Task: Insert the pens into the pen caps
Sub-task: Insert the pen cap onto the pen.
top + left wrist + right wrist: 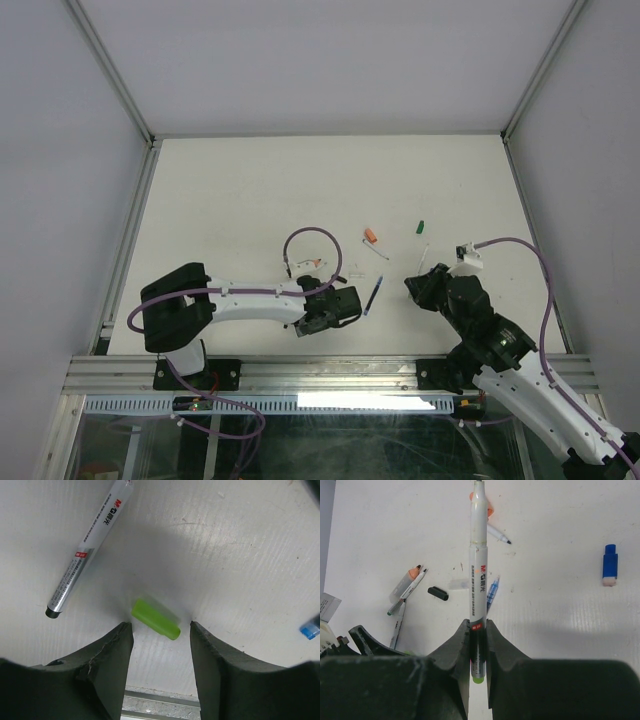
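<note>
A light green pen cap point(156, 618) lies on the white table just ahead of my left gripper point(161, 630). That gripper is open, its fingers point(107, 665) on either side of the cap without touching it. A grey-barrelled pen point(87, 550) with a black end lies to the upper left. My right gripper point(478, 630) is shut on a white pen point(479, 570) with a light green rear end, which points away from the wrist. In the top view the left gripper point(335, 305) is at centre and the right gripper point(415, 285) to its right.
A blue cap point(610, 565), a black cap point(438, 593), an orange cap point(372, 237) and a dark green cap point(421, 227) lie scattered on the table. A blue pen point(373, 296) lies between the grippers. More pens point(412, 582) lie left. The metal table edge point(160, 700) is near.
</note>
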Available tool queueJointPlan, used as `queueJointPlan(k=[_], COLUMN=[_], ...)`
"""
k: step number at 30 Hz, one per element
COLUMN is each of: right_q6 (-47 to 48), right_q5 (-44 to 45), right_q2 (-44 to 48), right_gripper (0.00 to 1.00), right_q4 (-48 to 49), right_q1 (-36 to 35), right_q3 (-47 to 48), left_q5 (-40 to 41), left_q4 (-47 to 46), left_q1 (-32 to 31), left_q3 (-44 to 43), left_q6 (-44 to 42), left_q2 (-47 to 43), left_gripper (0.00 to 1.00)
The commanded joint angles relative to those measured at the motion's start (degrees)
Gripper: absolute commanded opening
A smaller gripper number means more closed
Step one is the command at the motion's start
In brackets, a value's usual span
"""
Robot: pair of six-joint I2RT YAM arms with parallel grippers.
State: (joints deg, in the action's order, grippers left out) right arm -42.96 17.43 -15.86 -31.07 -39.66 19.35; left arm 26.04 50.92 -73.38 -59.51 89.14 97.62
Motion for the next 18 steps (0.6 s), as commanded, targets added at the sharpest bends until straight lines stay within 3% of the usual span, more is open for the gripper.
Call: queueJointPlan(k=[1, 5, 14, 18], right_q6=[0.1, -0.1, -0.6, -0.5], right_q5=[-0.1, -0.2, -0.9, -0.8], right_q2=[0.1, -0.1, 0.0, -0.3], right_gripper=[0.0, 0.0, 0.0, 0.0], right_q4=[2.8, 2.5, 1.9, 1.9], right_q1=[0.1, 0.1, 0.1, 0.1], right_q3=[1.2, 1.4, 1.4, 1.4], left_q5=[0.2, -0.2, -0.7, 0.0], left_q4=[-2.7, -3.0, -3.2, -6.8], left_q1=[1.8, 2.3, 2.5, 3.1], left_q3=[0.8, 0.7, 1.6, 1.5], left_q6=[0.3, -0.7, -3.0, -11.2], left_q2=[0.2, 0.8, 2.0, 1.4], left_gripper=[0.5, 0.44, 0.19, 0.14])
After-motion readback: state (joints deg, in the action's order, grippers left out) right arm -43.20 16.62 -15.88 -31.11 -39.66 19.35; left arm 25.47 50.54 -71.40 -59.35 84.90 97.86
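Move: The green pen cap lies on the table right between my open left fingertips, its middle about 1 cm ahead, slanting across the gap. The black-ended white pen lies about 6 cm to the left and 5 cm ahead, the black cap some 12 cm ahead and 6 cm right, the blue pen roughly 16 cm right and 7 cm ahead. From my right hand, the green cap is about 26 cm left, 10 cm back and 9 cm below. I close my left fingers on the green pen cap from both sides, going from half open to nearly shut until the tips pinch it. Meanwhile the left hand eases less than 1 cm forward and to the left over it, staying down at table level with hardly any wrist turn. ##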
